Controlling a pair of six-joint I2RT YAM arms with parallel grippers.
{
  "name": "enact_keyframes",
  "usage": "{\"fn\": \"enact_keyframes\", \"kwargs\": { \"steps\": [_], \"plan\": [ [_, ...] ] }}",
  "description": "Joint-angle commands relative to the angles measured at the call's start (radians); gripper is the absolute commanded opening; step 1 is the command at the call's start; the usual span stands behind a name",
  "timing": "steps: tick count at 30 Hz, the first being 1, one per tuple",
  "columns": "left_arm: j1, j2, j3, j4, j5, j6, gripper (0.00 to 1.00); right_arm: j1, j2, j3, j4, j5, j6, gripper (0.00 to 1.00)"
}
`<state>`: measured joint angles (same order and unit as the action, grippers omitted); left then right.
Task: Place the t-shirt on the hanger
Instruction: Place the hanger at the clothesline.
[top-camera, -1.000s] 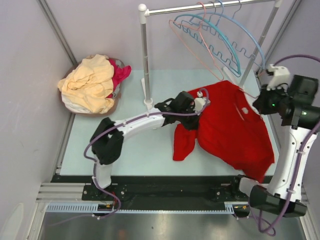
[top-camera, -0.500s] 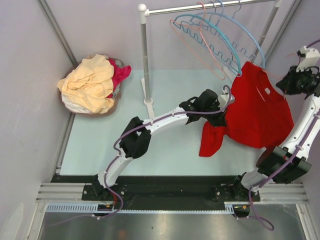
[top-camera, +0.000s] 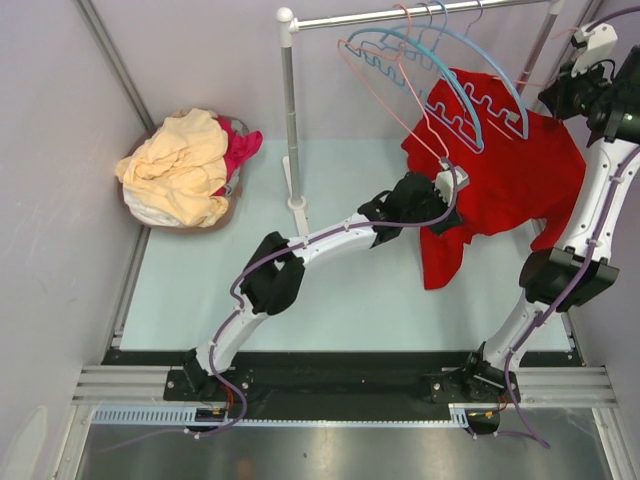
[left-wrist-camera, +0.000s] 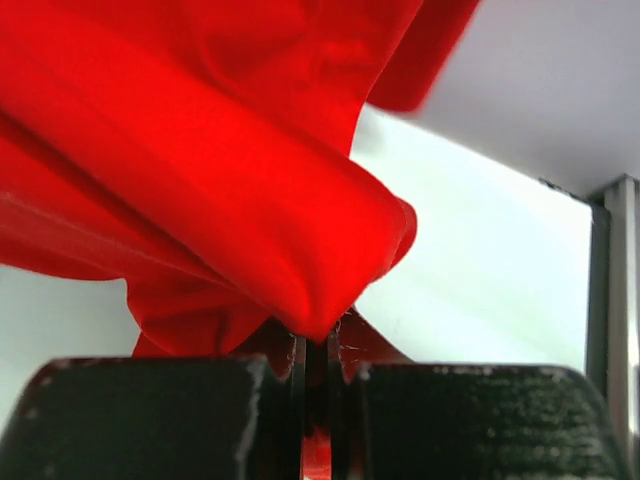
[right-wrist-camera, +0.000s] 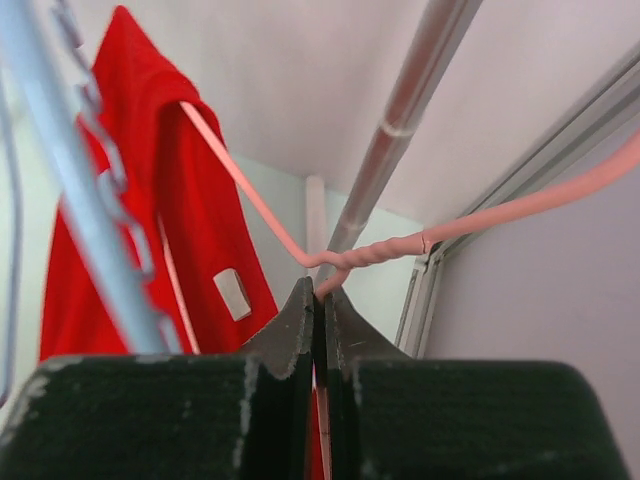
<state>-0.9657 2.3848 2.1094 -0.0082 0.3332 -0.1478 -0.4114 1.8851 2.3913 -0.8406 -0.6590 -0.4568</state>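
Note:
The red t-shirt hangs in the air at the right, just behind the blue hangers on the rail. One sleeve droops toward the table. My right gripper is raised high at the shirt's right. In the right wrist view it is shut on the salmon-pink hanger just below its twisted neck. One hanger arm runs into the t-shirt, whose label shows. My left gripper is at the shirt's lower left. It is shut on a fold of the t-shirt.
A rack with a rail and white pole stands at the back. Blue notched hangers and another salmon-pink hanger hang on it. A basket of yellow and magenta garments sits at the far left.
My right arm has lifted the hanger and t-shirt off the table, up and back to the rail. My left gripper went right with the cloth, then slowed.

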Motion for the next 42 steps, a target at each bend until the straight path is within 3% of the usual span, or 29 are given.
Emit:
{"fn": "enact_keyframes", "kwargs": {
  "steps": [1, 17, 22, 28, 34, 42],
  "plan": [
    [-0.002, -0.01, 0.031, 0.125, -0.026, 0.011, 0.0, 0.043, 0.035, 0.106, 0.164, 0.062, 0.052, 0.0],
    [0.021, -0.073, -0.08, 0.18, -0.039, -0.015, 0.0, 0.19, 0.123, 0.187, 0.592, 0.327, 0.171, 0.0],
    [0.027, -0.073, -0.092, 0.177, -0.036, -0.018, 0.01, 0.18, 0.083, 0.144, 0.632, 0.32, 0.207, 0.0],
    [0.028, -0.073, -0.101, 0.183, -0.026, -0.021, 0.0, 0.14, -0.061, -0.082, 0.705, 0.279, 0.181, 0.0],
    [0.028, -0.07, -0.098, 0.189, -0.029, -0.035, 0.0, 0.169, -0.006, 0.037, 0.722, 0.303, 0.178, 0.0],
    [0.039, -0.078, -0.117, 0.178, -0.026, -0.036, 0.0, 0.253, 0.028, 0.042, 0.767, 0.358, 0.09, 0.0]
  ]
}}
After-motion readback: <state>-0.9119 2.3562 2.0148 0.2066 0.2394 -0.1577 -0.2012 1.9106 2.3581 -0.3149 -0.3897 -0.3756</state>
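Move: The pink hanger with the red t-shirt is already pinched just below its twisted neck by the right hand. The free stretch of clothesline rod it is bound for lies about 13 cm ahead, 7 cm to the left and 13 cm above. The rack's right post meets the rod straight ahead, level with that spot. The light blue hanger hangs some 10 cm ahead, 15 cm left and slightly higher than the hand. From the left hand, holding the shirt's lower edge, the rod spot is roughly 26 cm ahead, 6 cm right and 36 cm up. The held hanger is carried up towards the rod's right end: the right hand first pushes forward about 8 cm while rising and easing left. It then draws back a little and slightly right before climbing and swinging left again, the fingers tipping up some 25 degrees. The left hand keeps its pinch on the shirt and follows about 5 cm forward; both grippers stay shut. ##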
